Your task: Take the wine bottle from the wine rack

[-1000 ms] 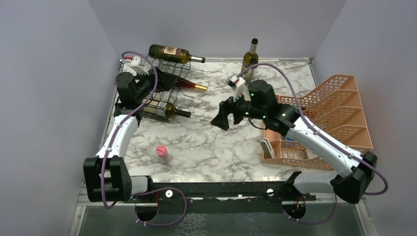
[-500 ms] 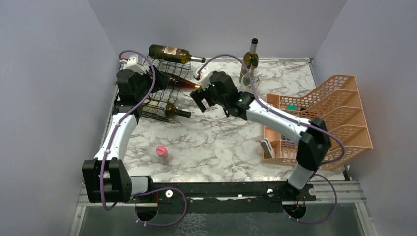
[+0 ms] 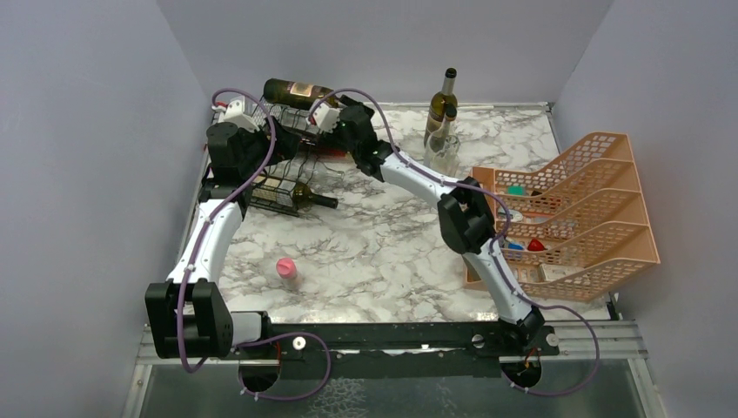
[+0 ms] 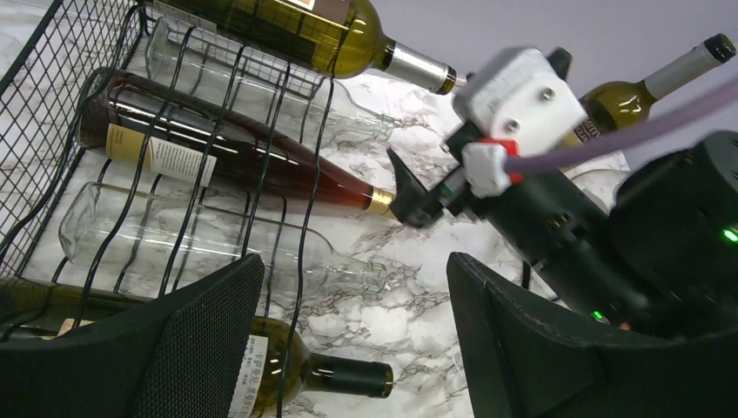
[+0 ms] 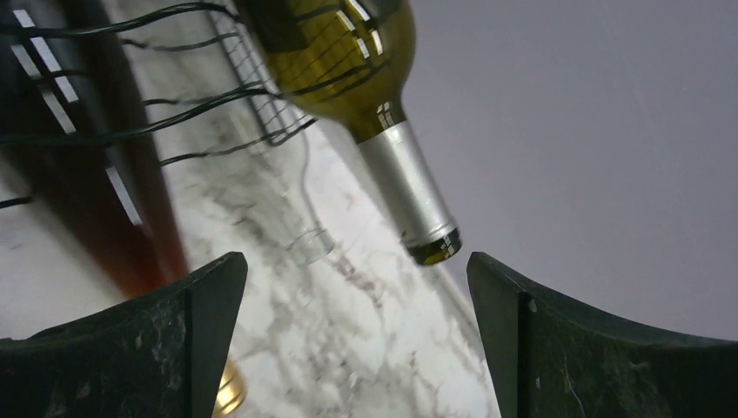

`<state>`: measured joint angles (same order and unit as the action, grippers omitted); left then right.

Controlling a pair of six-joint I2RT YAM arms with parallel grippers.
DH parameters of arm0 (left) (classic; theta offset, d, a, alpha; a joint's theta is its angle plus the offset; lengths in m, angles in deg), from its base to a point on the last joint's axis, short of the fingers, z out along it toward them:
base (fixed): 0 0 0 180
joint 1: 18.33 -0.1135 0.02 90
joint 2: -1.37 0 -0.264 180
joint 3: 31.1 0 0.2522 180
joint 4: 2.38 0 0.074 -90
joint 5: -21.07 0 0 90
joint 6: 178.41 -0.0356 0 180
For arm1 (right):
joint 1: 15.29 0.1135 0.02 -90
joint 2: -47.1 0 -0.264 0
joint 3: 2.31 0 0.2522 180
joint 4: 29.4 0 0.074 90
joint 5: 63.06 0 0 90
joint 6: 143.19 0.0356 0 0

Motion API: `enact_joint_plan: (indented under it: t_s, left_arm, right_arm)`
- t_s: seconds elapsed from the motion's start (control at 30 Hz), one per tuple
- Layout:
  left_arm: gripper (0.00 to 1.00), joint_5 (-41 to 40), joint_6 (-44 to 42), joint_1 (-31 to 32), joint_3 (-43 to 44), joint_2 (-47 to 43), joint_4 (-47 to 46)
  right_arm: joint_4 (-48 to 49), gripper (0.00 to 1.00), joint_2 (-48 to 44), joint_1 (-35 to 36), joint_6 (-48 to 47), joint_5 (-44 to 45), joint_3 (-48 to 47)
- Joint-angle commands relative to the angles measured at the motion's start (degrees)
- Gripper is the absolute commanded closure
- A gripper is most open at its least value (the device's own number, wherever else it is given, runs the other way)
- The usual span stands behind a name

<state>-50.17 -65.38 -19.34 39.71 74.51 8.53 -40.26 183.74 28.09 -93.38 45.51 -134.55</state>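
The black wire wine rack (image 3: 280,185) stands at the back left, and its wires show in the left wrist view (image 4: 52,104). A green wine bottle (image 3: 296,89) lies on its top, silver-foil neck pointing right (image 5: 409,192). My right gripper (image 3: 338,122) is open just off that neck; the neck's tip hangs above and ahead of the gap between the fingers (image 5: 355,261), touching neither. My left gripper (image 3: 261,161) is at the rack's left front, open (image 4: 355,261), with rack wire, the necks of a clear and a low green bottle, and marble in the gap.
The rack also holds a dark red bottle with a gold cap (image 4: 218,157), clear bottles and a low green bottle (image 3: 305,196). A green bottle (image 3: 444,100) and a clear one (image 3: 442,148) stand at the back. A peach organizer (image 3: 600,200) fills the right; a pink object (image 3: 285,268) lies near left.
My right arm has swung from the table's middle leftward and back to the top bottle's neck, its jaws staying wide. The left arm and the rack have not moved.
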Motion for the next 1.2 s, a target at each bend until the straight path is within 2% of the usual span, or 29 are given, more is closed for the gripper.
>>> enact_joint_plan:
  t_s: [0.0, 0.17, 0.37, 0.53, 0.77, 0.87, 0.93, 1.17]
  left_arm:
    - [0.18, 2.3, 1.0, -0.3, 1.8, 0.0, -1.1]
    - [0.18, 2.2, 1.4, -0.2, 1.7, 0.1, -1.2]
    - [0.19, 3.4, 1.8, -0.2, 2.3, 1.7, -0.6]
    - [0.20, 3.4, 1.6, -0.2, 2.6, 2.1, 0.0]
    - [0.20, 2.0, 0.7, -0.2, 3.1, 2.4, 1.0]
    - [0.20, 2.0, 0.7, -0.2, 3.1, 2.6, 1.1]
    - [0.20, 1.9, 0.6, -0.2, 3.1, 2.6, 1.3]
    - [0.20, 2.8, 0.8, -0.2, 3.0, 2.7, 0.6]
  right_arm:
    - [4.6, 0.00, 9.0, -2.0, -12.9, 2.0, -13.1]
    - [7.9, 0.00, 13.8, -3.6, -16.8, -1.8, -17.4]
    - [12.5, 0.00, 17.1, -5.0, -14.5, -6.1, -19.4]
    - [12.8, 0.00, 21.1, -6.2, -12.7, -11.6, -24.7]
    - [18.9, 0.02, 24.1, -6.9, -13.4, -13.0, -25.4]
    - [19.7, 0.09, 24.4, -7.1, -12.8, -14.6, -25.8]
    - [20.6, 0.19, 24.5, -7.1, -12.1, -15.4, -26.0]
    - [22.4, 0.44, 22.6, -7.0, -11.6, -23.2, -22.4]
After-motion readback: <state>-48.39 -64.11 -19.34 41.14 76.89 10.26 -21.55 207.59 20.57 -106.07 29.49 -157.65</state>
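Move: The neck of the wine bottle lying on top of the rack is some 10 cm ahead of the open right hand, 3 cm left and about level in height. From this hand, the red bottle's middle lies about 1 cm ahead, 9 cm left and 10 cm lower; a clear bottle's middle, 8 cm ahead, 11 cm left and 12 cm lower. From the left hand, the neck is roughly 18 cm ahead, 10 cm right and 8 cm lower. The right hand reaches forward about 10 cm around the wine bottle's neck, tilting fingers up some 20 degrees, then part-closing. ##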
